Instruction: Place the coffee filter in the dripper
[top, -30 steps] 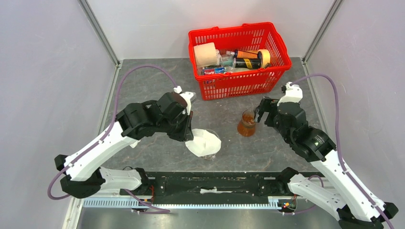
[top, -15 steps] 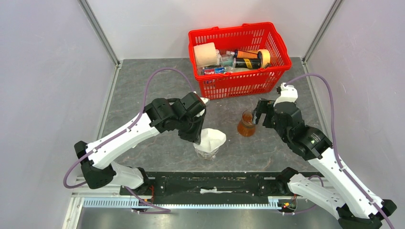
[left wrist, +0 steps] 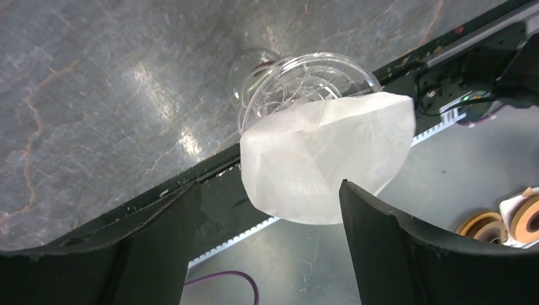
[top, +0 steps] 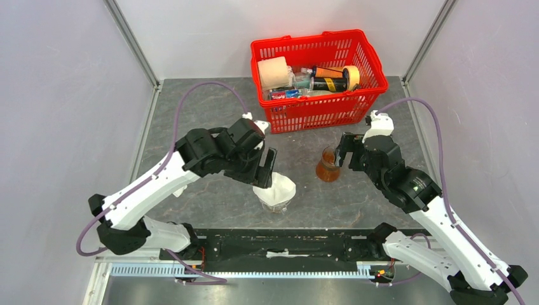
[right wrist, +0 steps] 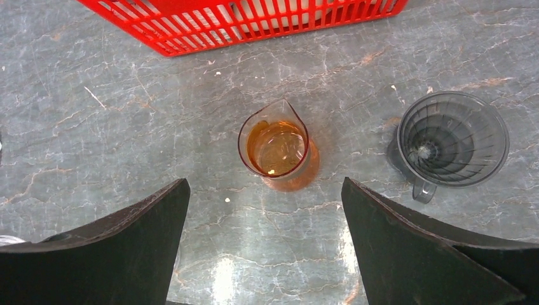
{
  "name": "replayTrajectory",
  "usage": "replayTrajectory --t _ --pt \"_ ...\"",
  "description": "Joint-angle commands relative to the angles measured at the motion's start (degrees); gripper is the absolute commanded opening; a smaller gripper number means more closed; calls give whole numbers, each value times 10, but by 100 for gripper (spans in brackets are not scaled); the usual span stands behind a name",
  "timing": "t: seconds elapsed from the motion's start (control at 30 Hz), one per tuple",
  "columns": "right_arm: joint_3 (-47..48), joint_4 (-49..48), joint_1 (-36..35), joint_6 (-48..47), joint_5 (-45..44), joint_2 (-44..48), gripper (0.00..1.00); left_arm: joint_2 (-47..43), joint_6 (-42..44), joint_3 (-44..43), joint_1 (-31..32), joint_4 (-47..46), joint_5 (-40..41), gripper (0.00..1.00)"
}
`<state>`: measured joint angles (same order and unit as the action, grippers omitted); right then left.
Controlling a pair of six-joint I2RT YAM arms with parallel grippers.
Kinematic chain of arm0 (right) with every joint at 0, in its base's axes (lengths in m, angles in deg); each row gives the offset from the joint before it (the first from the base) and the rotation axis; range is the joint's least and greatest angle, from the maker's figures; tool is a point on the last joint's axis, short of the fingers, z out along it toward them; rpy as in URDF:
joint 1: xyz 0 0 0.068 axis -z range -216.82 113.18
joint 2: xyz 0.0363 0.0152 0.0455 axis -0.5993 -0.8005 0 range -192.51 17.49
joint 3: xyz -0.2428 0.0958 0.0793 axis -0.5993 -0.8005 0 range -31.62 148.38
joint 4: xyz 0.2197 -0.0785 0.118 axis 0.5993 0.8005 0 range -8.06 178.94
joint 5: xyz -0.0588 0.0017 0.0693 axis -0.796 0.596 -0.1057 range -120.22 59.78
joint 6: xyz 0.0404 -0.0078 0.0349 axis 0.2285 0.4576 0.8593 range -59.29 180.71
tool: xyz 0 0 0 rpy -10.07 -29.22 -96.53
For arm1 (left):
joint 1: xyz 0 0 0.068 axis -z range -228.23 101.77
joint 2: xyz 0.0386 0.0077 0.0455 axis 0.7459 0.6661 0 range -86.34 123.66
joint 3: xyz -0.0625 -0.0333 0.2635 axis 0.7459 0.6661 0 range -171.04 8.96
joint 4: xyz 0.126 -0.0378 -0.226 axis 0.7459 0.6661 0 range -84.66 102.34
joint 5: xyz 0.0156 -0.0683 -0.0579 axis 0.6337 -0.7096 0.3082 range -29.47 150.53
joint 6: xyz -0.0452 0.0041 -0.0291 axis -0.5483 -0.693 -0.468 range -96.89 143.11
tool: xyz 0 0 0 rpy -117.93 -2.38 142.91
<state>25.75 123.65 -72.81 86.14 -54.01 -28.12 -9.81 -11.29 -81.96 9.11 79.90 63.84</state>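
The clear ribbed glass dripper (top: pixel 278 205) (left wrist: pixel 299 79) stands on the table near the front edge. The white paper coffee filter (top: pixel 277 189) (left wrist: pixel 321 165) sits on its mouth, tilted, covering the near half of the rim and overhanging it. How deep it sits I cannot tell. My left gripper (top: pixel 264 169) (left wrist: pixel 268 185) hovers just left of and above the filter. It is open, its fingers standing on either side of the filter's edge without pinching it. My right gripper (top: pixel 344 150) (right wrist: pixel 266 181) is open and holds nothing, close to the right of the beaker.
A small glass beaker of brown liquid (top: pixel 328 166) (right wrist: pixel 274 146) stands mid-table. In the right wrist view a dark smoky-grey cup (right wrist: pixel 452 140) sits to the right of it. A red basket (top: pixel 318 113) (right wrist: pixel 241 25) full of items stands at the back.
My left gripper has opened and let go of the filter, which now rests on the dripper. The left arm drew back a little to the left. The right arm barely moved.
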Motion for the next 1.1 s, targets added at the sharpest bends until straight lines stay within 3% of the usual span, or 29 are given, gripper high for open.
replayTrajectory --t 0.0,0.2,0.33,0.47,0.63,1.07 --pt "13 -8 1 -12 13 5 97 -35 16 -60 -1 0 28 87" --pt "9 -8 1 -16 8 11 97 -23 40 -83 -1 -56 -67 84" --pt "5 -6 1 -19 0 15 97 6 44 -80 2 -59 -97 68" --pt "3 -5 0 -20 -8 17 97 25 44 -58 14 -68 -92 39" --pt "2 -2 1 -19 -15 15 97 38 41 -21 56 -78 -16 24" --pt "-5 7 0 -17 -34 18 97 94 68 27 98 -82 60 11"
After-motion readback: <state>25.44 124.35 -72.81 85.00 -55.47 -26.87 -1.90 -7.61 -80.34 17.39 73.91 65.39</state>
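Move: The coffee filter, already released and sitting loosely in the dripper's mouth, has its middle some 6 cm to the left hand's right, about 2 cm back and 5 cm below; the dripper is right under it, about 8 cm below the hand. The amber beaker stands about 21 cm to the left hand's right, 7 cm ahead and 13 cm down. From the idle right hand the filter lies roughly 18 cm left, 11 cm back and 5 cm lower. With its fingers wide open, the left hand first rises about 6 cm clear of the filter, then swings some 5 cm to the right over the dripper while the fingers close almost shut and the wrist turns about 10 degrees clockwise. It then sinks about 10 cm from the top of that arc, ending with the nearly closed tips pointing down at the filter's mouth, some 4 cm lower than it began; whether the tips press on the paper can't be made out. ##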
